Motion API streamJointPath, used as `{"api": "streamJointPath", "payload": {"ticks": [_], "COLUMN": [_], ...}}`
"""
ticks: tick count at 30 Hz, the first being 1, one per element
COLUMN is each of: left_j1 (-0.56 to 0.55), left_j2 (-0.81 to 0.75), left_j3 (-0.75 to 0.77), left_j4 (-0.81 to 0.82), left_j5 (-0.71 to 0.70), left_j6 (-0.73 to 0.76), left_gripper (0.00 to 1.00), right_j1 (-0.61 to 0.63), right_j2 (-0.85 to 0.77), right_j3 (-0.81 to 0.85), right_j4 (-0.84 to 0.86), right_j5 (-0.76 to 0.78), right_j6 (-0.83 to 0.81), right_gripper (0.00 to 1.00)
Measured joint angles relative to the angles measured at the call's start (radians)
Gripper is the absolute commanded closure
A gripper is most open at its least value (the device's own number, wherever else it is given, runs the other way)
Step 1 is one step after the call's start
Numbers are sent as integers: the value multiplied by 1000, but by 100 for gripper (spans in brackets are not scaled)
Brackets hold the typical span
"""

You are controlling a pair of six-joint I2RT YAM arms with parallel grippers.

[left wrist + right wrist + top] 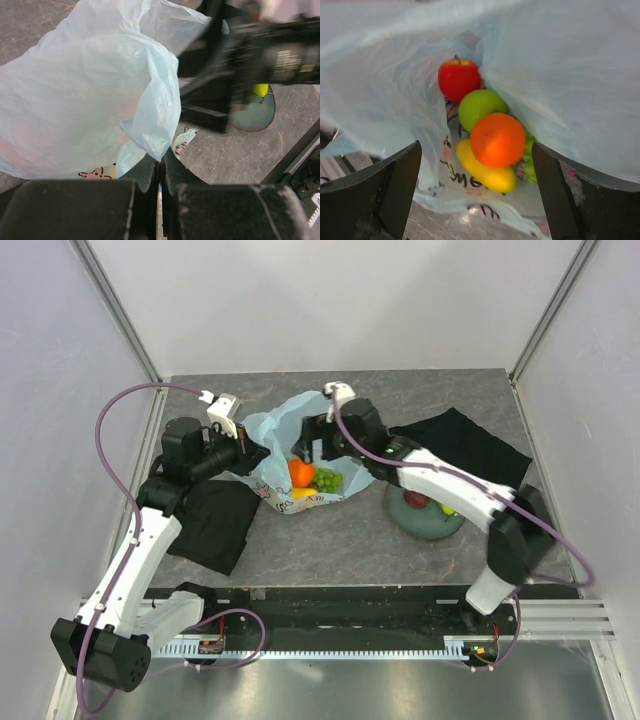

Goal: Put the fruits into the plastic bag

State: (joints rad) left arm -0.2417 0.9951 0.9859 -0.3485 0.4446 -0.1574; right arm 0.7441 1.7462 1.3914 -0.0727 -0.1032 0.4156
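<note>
The light-blue plastic bag lies at the table's middle with its mouth held up. My left gripper is shut on a fold of the bag's rim. Inside the bag lie a red apple, a green apple, an orange, a yellow oblong fruit and green grapes. My right gripper hangs open at the bag's mouth, its fingers wide on either side of the orange and touching no fruit. In the top view the orange and grapes show through the opening.
A grey-blue plate right of the bag carries a dark round fruit and a yellow-green one. Black cloths lie at the left and back right. White walls enclose the table.
</note>
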Motion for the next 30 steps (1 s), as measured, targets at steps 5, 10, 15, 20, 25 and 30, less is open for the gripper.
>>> {"api": "streamJointPath", "payload": {"ticks": [5,10,15,20,25,30], "left_j1": [0,0,0,0,0,0], "left_j2": [0,0,0,0,0,0], "left_j3": [0,0,0,0,0,0], "left_j4": [0,0,1,1,1,2], "left_j5": [1,2,3,3,3,3], "left_j6": [0,0,0,0,0,0], "left_gripper": [98,98,98,98,98,99], "right_j1": [-61,-296,-432,-524,-560,-592], "right_j2": [-360,-579,-494,-409,-368,-310], "right_j3": [-200,-343,-413,-462,-468,-504], "right_j4": [-49,-169,-362,-475,-473,-434], "right_j5": [159,303,423,431,418,375], "right_j6": [-32,-36,-53,-72,-89,-97], "right_gripper": [2,2,2,2,2,2]}}
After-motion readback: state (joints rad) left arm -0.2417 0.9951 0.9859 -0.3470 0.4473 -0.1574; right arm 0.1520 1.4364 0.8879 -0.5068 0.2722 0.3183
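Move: The pear on the plate lies about 38 cm to the right of the empty right hand, some 3 cm nearer the base and 18 cm lower. The dark red fruit is some 9 cm to the left of the pear and level with it, and the black cloth's middle lies roughly 17 cm farther out and 8 cm to the right of the pear. The orange in the bag is about 6 cm ahead, 8 cm left and 14 cm below the right hand. From the left hand, the pear is some 54 cm right, 4 cm ahead and 25 cm below. The empty right hand backs out over the bag's right side, rising about 7 cm as it sweeps some 37 cm to the right, then sinks steeply over the plate until the pear lies just beyond and between its wide-open fingers, ending 14 cm lower and about 5 cm nearer the base than it began. On the way its wrist swings some 45 degrees clockwise and tips the fingers from slanting forward-left to pointing mostly down, while the left hand stays put with its fingers still shut on the bag's rim, holding the mouth open. ##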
